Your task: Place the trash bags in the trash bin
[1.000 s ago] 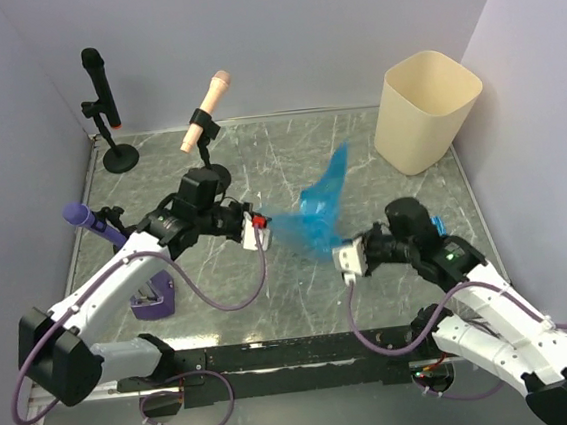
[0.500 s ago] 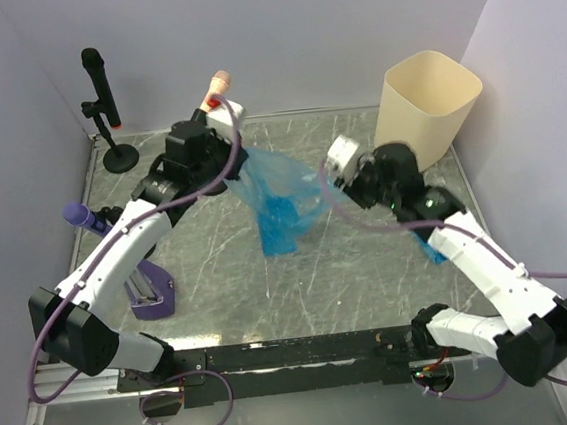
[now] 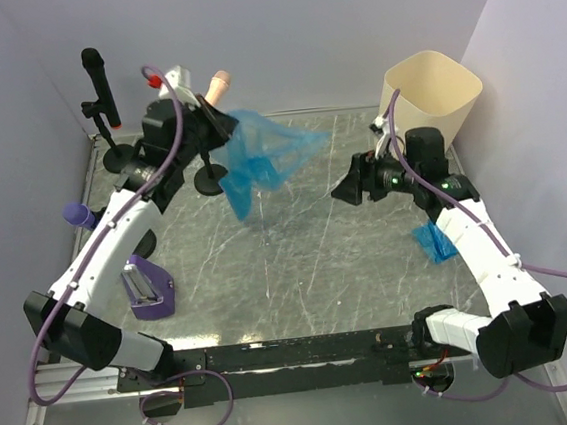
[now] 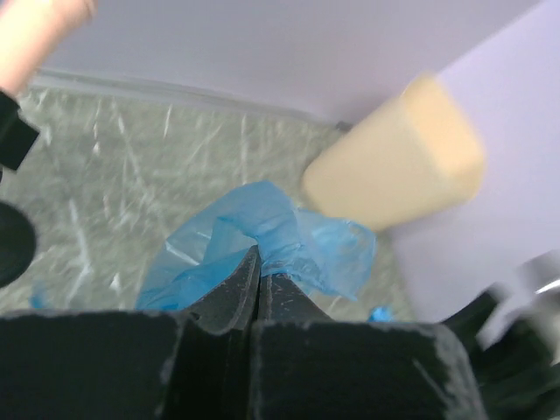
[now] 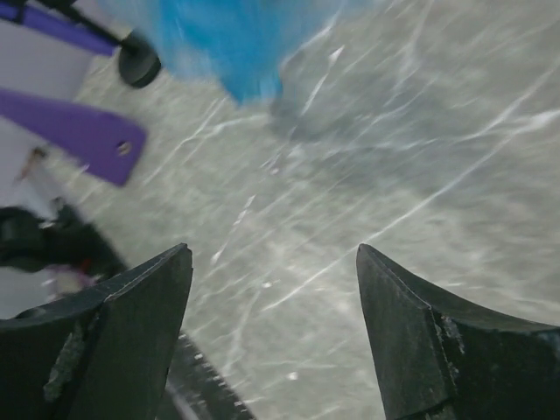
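A blue trash bag [image 3: 260,159] hangs in the air over the back of the table, pinched at one corner by my left gripper [image 3: 225,130], which is shut on it. The left wrist view shows the closed jaws [image 4: 258,267] biting the blue film [image 4: 262,223], with the cream trash bin [image 4: 394,175] beyond. That bin [image 3: 429,108] stands upright at the back right corner. To the bag's right my right gripper [image 3: 347,188] hovers open and empty, and its wrist view shows it [image 5: 273,262] over bare tabletop. A second blue trash bag [image 3: 432,241] lies crumpled under the right forearm.
A black microphone on a stand [image 3: 101,89] and a beige microphone [image 3: 217,83] stand at the back left. A purple microphone [image 3: 79,214] and a purple holder [image 3: 151,294] sit at the left. Walls close the table on three sides.
My right gripper let go of the blue bag, opened wide and moved toward the back. My left arm lifted the bag up and toward the back left.
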Robot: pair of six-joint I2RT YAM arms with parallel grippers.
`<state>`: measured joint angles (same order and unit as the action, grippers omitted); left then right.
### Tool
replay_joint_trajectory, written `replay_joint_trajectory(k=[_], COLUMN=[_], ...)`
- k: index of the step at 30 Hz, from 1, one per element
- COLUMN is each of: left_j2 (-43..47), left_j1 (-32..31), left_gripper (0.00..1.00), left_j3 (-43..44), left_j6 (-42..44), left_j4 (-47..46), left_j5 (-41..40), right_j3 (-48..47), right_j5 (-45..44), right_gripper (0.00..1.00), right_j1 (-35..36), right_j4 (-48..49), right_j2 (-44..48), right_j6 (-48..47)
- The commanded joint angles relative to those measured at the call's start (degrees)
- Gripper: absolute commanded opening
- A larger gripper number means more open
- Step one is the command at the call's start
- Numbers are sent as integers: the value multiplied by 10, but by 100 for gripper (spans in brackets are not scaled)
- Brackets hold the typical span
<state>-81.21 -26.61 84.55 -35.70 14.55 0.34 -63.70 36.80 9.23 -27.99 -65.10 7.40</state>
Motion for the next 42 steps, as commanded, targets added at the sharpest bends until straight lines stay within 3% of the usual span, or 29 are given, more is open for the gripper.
replay_joint_trajectory(k=[1, 5, 10, 17, 28, 29, 31, 33, 36, 39, 42], left_j2=[-17, -27, -29, -37, -44, -43, -41, -40, -36, -30, -4], left_j1=[29, 33, 36, 45, 46, 46, 47, 48, 48, 47, 42], left_gripper=[1, 1, 1, 1, 1, 1, 1, 1, 1, 1, 1], left_j3=[65, 83, 102, 130, 160, 158, 154, 151, 144, 114, 32], left_j6=[-117, -100, -54, -37, -33, -31, -28, -23, -6, 40, 109], left_j4=[-10, -8, -1, 3, 0, 0, 0, 5, 16, 24, 7], left_j5=[17, 64, 121, 157, 197, 195, 188, 170, 95, 51, 29], right_j3=[52, 91, 53, -7, -89, -95, -102, -101, -73, -58, -64], right_j5=[91, 121, 168, 171, 120, 125, 143, 163, 185, 179, 190], right_gripper=[84, 86, 86, 86, 83, 78, 59, 32, 11, 2, 0], right_j1=[1, 1, 1, 7, 12, 12, 16, 18, 13, 8, 8], right_j4=[76, 245, 459, 514, 545, 552, 566, 560, 486, 311, 126], right_j2=[15, -5, -94, -201, -286, -289, -295, -289, -257, -214, -180], right_j6=[63, 125, 233, 271, 301, 307, 314, 306, 275, 203, 110])
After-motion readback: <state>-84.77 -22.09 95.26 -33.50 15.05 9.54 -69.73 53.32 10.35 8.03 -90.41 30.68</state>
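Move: The trash bag hangs from the closed left fingers. Its loose edge is about 11 cm ahead of the open right hand, 5 cm left and slightly above; from the left hand that edge is some 18 cm right, 5 cm back and 6 cm lower. The trash bin stands roughly 21 cm ahead and 20 cm right of the right hand, lower. The pink microphone is about 8 cm ahead and 6 cm left of the left hand, lower. The right fingers shut on the bag's loose edge and pinch it: after a small dip the open hand reaches forward about 12 cm and left 7 cm while its fingers tip up some 20 degrees to near level; once closing, it draws back and down a couple of centimetres. The left hand keeps its pinch and lifts the bag about 7 cm. ##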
